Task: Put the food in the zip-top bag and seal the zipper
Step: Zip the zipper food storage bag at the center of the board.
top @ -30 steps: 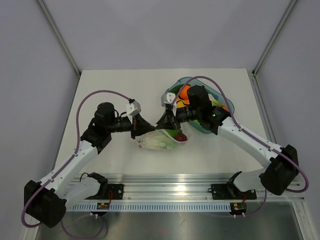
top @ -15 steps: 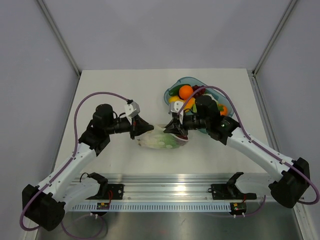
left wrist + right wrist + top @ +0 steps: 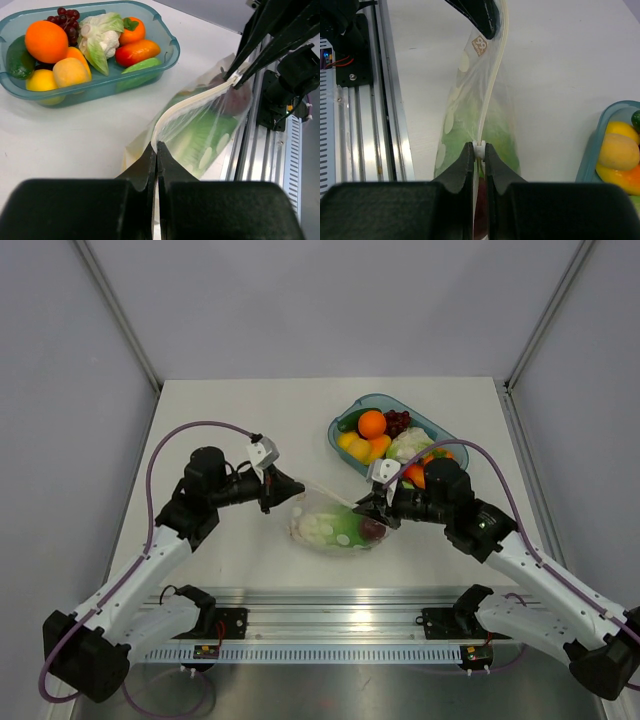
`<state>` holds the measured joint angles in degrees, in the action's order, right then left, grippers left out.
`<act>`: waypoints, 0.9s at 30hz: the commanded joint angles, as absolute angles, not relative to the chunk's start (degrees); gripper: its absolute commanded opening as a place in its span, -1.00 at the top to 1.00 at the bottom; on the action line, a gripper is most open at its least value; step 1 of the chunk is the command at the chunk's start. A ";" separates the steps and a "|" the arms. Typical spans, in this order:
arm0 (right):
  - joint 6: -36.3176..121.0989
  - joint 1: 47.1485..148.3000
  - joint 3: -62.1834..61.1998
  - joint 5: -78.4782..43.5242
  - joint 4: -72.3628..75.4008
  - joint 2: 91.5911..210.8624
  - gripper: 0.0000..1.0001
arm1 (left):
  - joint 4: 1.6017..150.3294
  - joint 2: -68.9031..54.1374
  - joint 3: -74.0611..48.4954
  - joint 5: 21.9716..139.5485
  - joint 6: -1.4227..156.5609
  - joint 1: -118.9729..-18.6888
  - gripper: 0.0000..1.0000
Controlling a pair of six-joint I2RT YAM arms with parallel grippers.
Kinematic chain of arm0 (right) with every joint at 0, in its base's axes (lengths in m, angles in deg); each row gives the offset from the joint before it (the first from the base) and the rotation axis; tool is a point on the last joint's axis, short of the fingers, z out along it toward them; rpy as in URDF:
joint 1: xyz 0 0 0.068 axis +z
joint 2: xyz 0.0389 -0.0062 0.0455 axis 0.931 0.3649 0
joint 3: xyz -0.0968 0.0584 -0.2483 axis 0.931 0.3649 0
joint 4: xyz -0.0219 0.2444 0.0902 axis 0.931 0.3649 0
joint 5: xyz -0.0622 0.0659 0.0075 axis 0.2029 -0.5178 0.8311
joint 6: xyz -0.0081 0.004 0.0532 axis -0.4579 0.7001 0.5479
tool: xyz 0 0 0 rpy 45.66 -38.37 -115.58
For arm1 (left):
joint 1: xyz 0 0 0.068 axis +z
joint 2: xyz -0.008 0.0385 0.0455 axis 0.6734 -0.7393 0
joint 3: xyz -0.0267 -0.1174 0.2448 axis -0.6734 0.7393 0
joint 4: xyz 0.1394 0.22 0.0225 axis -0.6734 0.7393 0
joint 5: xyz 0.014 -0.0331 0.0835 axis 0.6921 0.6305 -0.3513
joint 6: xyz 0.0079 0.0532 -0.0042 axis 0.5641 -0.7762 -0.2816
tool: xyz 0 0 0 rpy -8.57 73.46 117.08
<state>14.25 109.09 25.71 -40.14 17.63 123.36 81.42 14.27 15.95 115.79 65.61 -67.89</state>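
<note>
The zip-top bag (image 3: pixel 330 525) lies clear and crinkly between both arms, with green lettuce (image 3: pixel 346 530) and a dark red piece (image 3: pixel 373 530) inside. My left gripper (image 3: pixel 297 486) is shut on the bag's left end (image 3: pixel 156 146). The zipper (image 3: pixel 192 102) runs taut from there to my right gripper (image 3: pixel 372 508), whose jaws are shut on the small white slider (image 3: pixel 480 148). In the right wrist view the zipper (image 3: pixel 495 80) stretches away toward the left fingers (image 3: pixel 482 17). More food sits in the teal tray (image 3: pixel 436 429): an orange (image 3: pixel 371 423), grapes (image 3: pixel 398 421), a lemon (image 3: pixel 39 80).
The teal tray (image 3: pixel 169 46) stands behind and to the right of the bag, full of toy fruit and vegetables. A metal rail (image 3: pixel 330 625) runs along the table's near edge, close under the bag. Grey walls close in the sides.
My right gripper has slid to the right and nearer along the zipper, away from the tray, pulling the strip taut. The left gripper held its end, barely moving.
</note>
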 commanded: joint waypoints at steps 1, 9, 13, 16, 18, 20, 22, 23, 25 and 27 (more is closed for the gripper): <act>16.24 108.76 26.98 -36.29 19.82 119.72 1.00 | 78.33 13.45 13.24 108.97 65.64 -66.50 1.00; 16.77 108.76 26.45 -31.82 21.75 119.19 1.00 | 76.75 12.30 12.89 103.45 68.36 -66.06 1.00; 17.56 108.76 27.50 -30.49 21.67 118.05 1.00 | 76.40 12.21 13.24 101.15 69.15 -64.40 1.00; 18.35 108.68 27.94 -30.14 21.32 117.17 1.00 | 76.14 11.77 13.16 99.84 69.86 -63.43 1.00; 18.70 108.76 28.12 -29.35 21.75 116.73 1.00 | 75.79 11.34 13.16 99.13 70.38 -62.81 1.00; 19.05 108.76 28.30 -28.91 22.01 116.12 1.00 | 75.52 11.07 13.16 98.34 70.73 -62.55 1.00; 19.49 108.85 28.38 -28.03 22.46 115.68 1.00 | 75.52 10.63 12.98 97.55 70.91 -62.20 1.00; 19.75 108.68 28.47 -27.86 22.63 115.06 1.00 | 75.35 10.46 12.89 96.68 71.17 -62.02 1.00; 20.11 108.76 28.65 -27.24 22.89 114.53 1.00 | 75.00 10.37 12.98 96.14 71.44 -61.50 1.00; 20.81 108.68 28.74 -26.63 23.25 113.57 1.00 | 74.55 10.10 12.89 95.26 72.05 -61.23 1.00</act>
<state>19.08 109.09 28.75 -28.88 21.37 116.10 79.87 10.38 15.57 102.63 71.95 -63.30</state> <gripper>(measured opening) 0.133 0.002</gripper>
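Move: The right gripper already holds the white slider, with the zipper's right end some 6 cm right of it and 3 cm back. The onion in the bag lies about 4 cm right of the right gripper, 3 cm back and 7 cm below; the basket's middle is about 22 cm ahead of that gripper, 13 cm right and 8 cm lower. From the left gripper, pinching the bag's left corner, the slider lies some 14 cm right and 5 cm back, nearly level. Draw the two ends of the zipper apart. Keep the left fingers shut on the left corner and take it forward about 6 cm and left about half that, sinking slightly and turning the wrist some 20 degrees counter-clockwise. Meanwhile keep the right fingers on the slider and pull it 3 to 4 cm right along the zipper towards its right end, turning slightly clockwise. ##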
